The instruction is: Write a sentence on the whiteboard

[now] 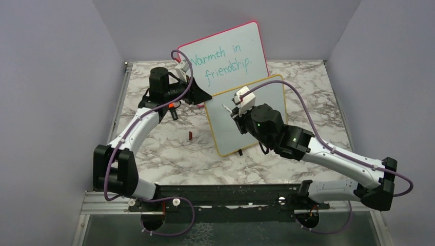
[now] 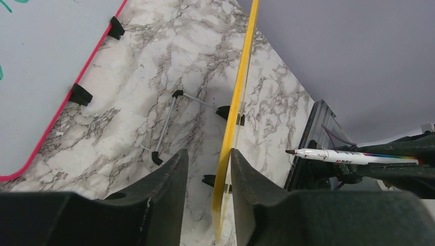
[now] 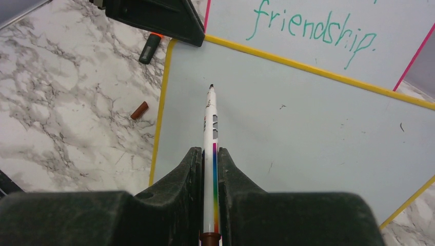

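The yellow-framed whiteboard stands tilted at the table's middle. Its face carries only a few small specks, and no sentence shows on it. My left gripper straddles the board's upper left edge. In the left wrist view that yellow edge runs between the jaws, touching the right finger with a gap to the left one. My right gripper is shut on a white marker with a rainbow stripe. The marker's tip hovers near the board's upper left area.
Behind leans a pink-framed board with teal writing. A brown cap lies on the marble left of the whiteboard. A black marker with an orange band lies near the left arm. A wire stand props the whiteboard's back.
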You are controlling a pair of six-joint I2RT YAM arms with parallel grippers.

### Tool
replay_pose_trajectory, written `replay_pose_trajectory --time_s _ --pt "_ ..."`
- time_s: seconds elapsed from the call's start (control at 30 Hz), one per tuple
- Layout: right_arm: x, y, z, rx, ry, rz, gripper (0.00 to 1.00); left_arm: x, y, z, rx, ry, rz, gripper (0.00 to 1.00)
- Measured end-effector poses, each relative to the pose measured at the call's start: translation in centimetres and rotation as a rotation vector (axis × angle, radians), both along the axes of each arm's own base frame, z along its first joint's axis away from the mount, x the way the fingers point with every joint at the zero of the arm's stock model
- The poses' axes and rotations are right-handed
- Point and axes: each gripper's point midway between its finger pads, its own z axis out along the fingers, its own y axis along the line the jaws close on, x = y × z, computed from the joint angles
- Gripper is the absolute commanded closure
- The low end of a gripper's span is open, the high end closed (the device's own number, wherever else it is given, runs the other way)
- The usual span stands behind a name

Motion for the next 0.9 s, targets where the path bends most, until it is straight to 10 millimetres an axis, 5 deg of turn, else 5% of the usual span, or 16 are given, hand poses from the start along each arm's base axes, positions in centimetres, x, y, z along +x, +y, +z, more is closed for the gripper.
replay_pose_trajectory --time_s 0.6,0.9 --pt "-0.5 3.6 -1.7 -0.125 -0.054 -0.015 0.99 -0.7 -0.8 -0.5 -0.016 -0.044 -0.069 1.00" --pt "-0.3 4.3 -1.8 -0.144 -0.093 -0.053 0.99 -1.2 -0.8 -0.5 -0.009 -0.076 -0.081 1.00"
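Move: The blank whiteboard's top-left corner already sits between my left fingers, about 1 cm to the right and 1 cm below; from that hand the black eraser lies 10 cm left, 4 cm back, and the marker cap 4 cm left, 11 cm back, both about 15 cm lower. From my right hand, the face near that corner is some 4 cm ahead, 7 cm left and 3 cm down; the cap is 14 cm left, 5 cm back, 16 cm lower. I shut my half-open left fingers on the board's top-left corner, pinching its yellow frame while that hand eases about 1 cm back and a little right. Meanwhile my right hand, still gripping the uncapped marker, carries the tip about 4 cm left and 2 cm down towards the face beside that corner, rolling some 10 degrees so its left side drops. ##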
